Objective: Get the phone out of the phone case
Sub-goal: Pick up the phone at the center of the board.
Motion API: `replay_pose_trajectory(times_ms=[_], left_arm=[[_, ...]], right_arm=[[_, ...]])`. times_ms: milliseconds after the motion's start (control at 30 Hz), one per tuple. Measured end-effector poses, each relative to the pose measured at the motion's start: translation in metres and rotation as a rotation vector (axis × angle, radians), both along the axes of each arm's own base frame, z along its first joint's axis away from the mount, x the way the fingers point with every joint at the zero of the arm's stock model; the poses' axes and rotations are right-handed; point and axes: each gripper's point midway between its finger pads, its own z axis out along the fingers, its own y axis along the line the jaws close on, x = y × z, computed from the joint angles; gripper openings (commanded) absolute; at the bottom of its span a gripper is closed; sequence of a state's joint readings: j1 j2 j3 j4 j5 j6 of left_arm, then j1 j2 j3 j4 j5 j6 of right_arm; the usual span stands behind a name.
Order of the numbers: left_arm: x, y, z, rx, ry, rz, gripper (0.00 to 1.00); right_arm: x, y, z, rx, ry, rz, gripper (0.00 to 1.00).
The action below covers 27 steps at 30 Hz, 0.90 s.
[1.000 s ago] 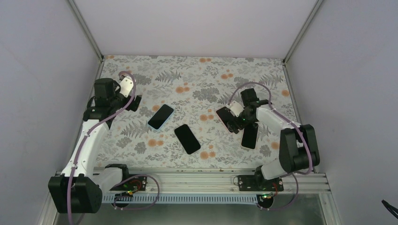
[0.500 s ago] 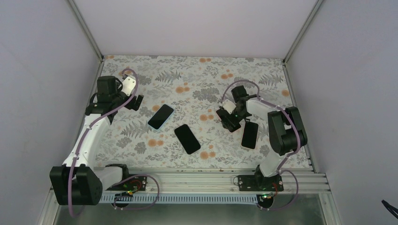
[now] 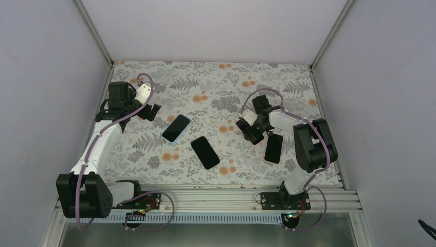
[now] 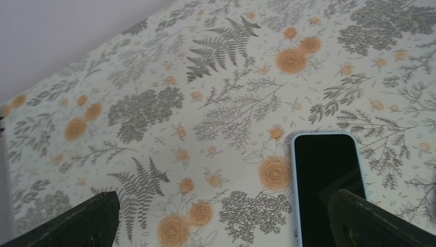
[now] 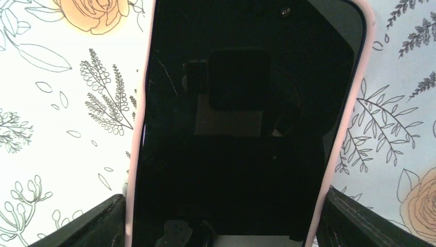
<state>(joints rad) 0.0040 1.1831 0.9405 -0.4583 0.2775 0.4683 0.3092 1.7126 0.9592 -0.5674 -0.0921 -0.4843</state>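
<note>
A phone in a pink phone case (image 5: 241, 118) lies screen-up on the floral table, filling the right wrist view. My right gripper (image 5: 226, 221) straddles its near end, one finger (image 5: 97, 224) against each long side of the case. In the top view that gripper (image 3: 252, 131) covers most of the pink-cased phone (image 3: 241, 125). My left gripper (image 3: 149, 112) hangs open at the left, a little left of a phone in a light blue case (image 3: 176, 127). In the left wrist view the left gripper (image 4: 221, 218) holds nothing, and the blue-cased phone (image 4: 329, 185) lies by its right finger.
A bare black phone (image 3: 205, 152) lies at the table's middle. Another dark phone (image 3: 273, 148) lies just right of my right gripper. Grey walls enclose the table (image 3: 205, 82) on three sides, and a metal rail (image 3: 216, 198) runs along the near edge.
The right arm folded and shifted its gripper slightly left over the pink-cased phone, and its fingers narrowed onto the case sides. The left gripper crept right toward the blue-cased phone.
</note>
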Motion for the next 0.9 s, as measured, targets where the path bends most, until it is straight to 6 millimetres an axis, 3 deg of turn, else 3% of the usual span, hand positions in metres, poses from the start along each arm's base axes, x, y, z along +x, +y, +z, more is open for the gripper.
replay_pose_trajectory(times_ms=[200, 333, 467, 600, 733, 900], left_arm=[[0.003, -0.025, 0.0, -0.039, 0.057, -0.115, 1.0], [0.02, -0.073, 0.032, -0.107, 0.096, -0.287, 1.0], [0.042, -0.132, 0.051, -0.205, 0.185, -0.472, 1.0], [0.044, -0.177, 0.019, -0.273, 0.372, -0.575, 1.0], [0.035, -0.206, -0.016, -0.328, 0.559, -0.609, 1.0], [0.025, -0.22, -0.021, -0.407, 0.673, -0.622, 1.0]], right_arm=[[0.003, 0.0, 0.005, -0.028, -0.038, 0.02, 0.7], [0.005, 0.009, 0.028, -0.054, -0.12, 0.071, 0.7], [0.009, 0.053, 0.071, -0.005, -0.251, 0.178, 0.7], [0.016, 0.094, 0.102, 0.04, -0.365, 0.254, 0.7], [0.022, 0.116, 0.121, 0.056, -0.441, 0.28, 0.7], [0.033, 0.13, 0.142, 0.065, -0.531, 0.28, 0.71]])
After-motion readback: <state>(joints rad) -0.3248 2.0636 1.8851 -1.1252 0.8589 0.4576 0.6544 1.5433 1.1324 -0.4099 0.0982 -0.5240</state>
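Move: The right fingers already straddle the pink-cased phone, which still lies on the board; they're to carry it to the air over the board's middle, some 14 cm left, 4 ahead and 14 up. The beige-cased phone lies about 10 cm right of this hand and 8 back, the black phone 22 left and 9 back. From the left hand, the pink-cased phone is roughly 44 cm right, 4 back and 20 below; the blue-cased phone is 10 right, 2 ahead and 20 below. Keep the right grip on the pink-cased phone's long edges, lift it off the board, then carry it up and left, about 14 cm up in all, swinging the fingers some 30 degrees towards forward and slightly counter-clockwise. Meanwhile sweep the open left gripper about 22 cm right towards that phone, arching up then down past its starting height, tipping it down and turning it clockwise. ##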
